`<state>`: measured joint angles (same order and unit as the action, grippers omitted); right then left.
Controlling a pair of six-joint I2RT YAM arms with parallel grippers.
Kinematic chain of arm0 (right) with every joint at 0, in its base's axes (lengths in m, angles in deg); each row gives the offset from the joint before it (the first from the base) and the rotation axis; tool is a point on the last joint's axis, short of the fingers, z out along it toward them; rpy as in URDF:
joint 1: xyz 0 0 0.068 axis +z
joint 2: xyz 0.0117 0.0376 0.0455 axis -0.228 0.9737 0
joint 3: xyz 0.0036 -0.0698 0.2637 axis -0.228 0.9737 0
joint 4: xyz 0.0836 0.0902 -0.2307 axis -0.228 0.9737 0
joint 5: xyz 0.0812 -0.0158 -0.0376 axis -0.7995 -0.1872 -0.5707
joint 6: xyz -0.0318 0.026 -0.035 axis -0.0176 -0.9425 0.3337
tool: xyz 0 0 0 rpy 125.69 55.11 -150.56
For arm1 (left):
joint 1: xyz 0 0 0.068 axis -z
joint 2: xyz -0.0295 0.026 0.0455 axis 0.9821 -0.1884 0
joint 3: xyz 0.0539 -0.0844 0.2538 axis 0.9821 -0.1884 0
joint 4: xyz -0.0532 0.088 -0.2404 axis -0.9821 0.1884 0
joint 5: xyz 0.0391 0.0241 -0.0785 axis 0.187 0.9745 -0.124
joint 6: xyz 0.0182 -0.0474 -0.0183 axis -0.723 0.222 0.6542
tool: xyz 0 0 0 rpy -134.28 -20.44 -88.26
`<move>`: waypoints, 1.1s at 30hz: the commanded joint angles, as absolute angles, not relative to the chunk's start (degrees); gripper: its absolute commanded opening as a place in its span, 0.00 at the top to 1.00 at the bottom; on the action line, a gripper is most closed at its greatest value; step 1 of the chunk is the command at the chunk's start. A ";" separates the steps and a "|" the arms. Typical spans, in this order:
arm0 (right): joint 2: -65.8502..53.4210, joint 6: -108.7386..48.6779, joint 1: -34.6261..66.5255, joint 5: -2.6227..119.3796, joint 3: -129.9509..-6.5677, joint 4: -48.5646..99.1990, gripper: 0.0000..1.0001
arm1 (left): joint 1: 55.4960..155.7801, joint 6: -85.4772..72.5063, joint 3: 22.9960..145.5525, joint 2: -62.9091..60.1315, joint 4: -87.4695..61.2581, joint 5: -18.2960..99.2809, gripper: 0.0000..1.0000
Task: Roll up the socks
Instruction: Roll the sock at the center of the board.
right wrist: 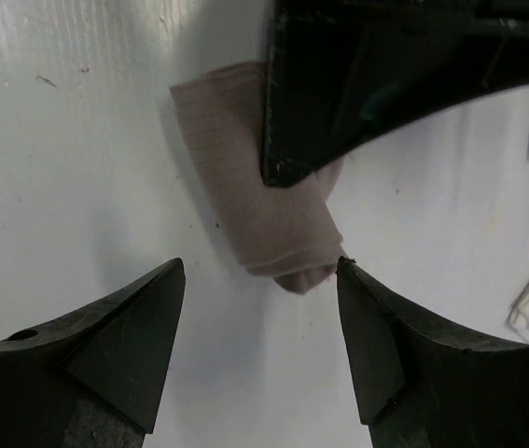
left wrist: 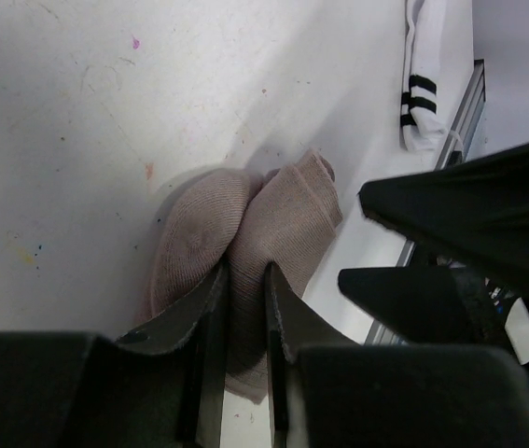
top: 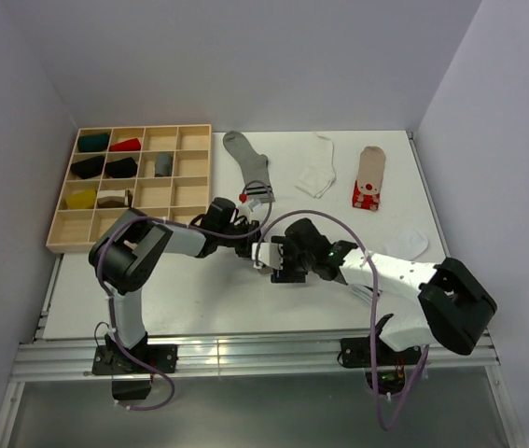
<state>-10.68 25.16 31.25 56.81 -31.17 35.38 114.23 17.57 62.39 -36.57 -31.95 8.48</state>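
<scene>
A taupe sock point(left wrist: 245, 224), rolled into a short bundle, lies on the white table. My left gripper point(left wrist: 243, 303) is shut on its near part, the fabric pinched between both fingers. From the right wrist the same sock point(right wrist: 245, 187) lies just beyond my right gripper point(right wrist: 259, 280). That gripper stands open with nothing between its fingers, its right fingertip point(right wrist: 357, 299) almost at the roll's end. In the top view both grippers, left point(top: 251, 243) and right point(top: 273, 259), meet at the table's middle and hide the roll.
A grey sock point(top: 245, 159) with a striped cuff, a white sock point(top: 318, 174), a taupe sock with a patterned red end point(top: 368, 177) and another white sock point(top: 410, 243) lie behind and to the right. A wooden divider tray point(top: 194, 182) holds rolled socks at left. A white black-striped sock point(left wrist: 423, 84) lies near the table's edge.
</scene>
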 commanded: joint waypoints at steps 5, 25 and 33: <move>-6.36 27.85 35.33 62.76 -30.59 29.21 0.27 | 114.12 13.84 61.06 -42.44 -20.05 11.14 0.99; 5.08 26.97 34.64 61.98 -38.94 39.29 0.68 | 112.01 16.03 59.74 -39.99 -23.92 8.67 0.94; 5.52 23.98 32.44 53.19 -44.30 49.24 0.74 | 111.48 19.64 57.81 -31.38 -27.61 18.68 0.76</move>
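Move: Just to the right hand's left, about 5 cm over, 1 cm ahead and 4 cm below, lies the middle of the half-rolled brown sock. The left hand already pinches it, with that middle some 2 cm to its right, 1 cm nearer the base and 1 cm below. The flat grey sock lies about 26 cm ahead of the right hand and 9 cm to its left; the plain white sock is equally far ahead but 8 cm to the right, both some 6 cm below. Sinking about 3 cm and edging some 2.5 cm left and 1 cm forward, the open right hand comes down over the free right-hand end of the brown sock and shuts its fingers on it, pinching the roll. The left hand keeps its pinch almost still, then near the end both hands drift left, the left one by about 1.5 cm. ##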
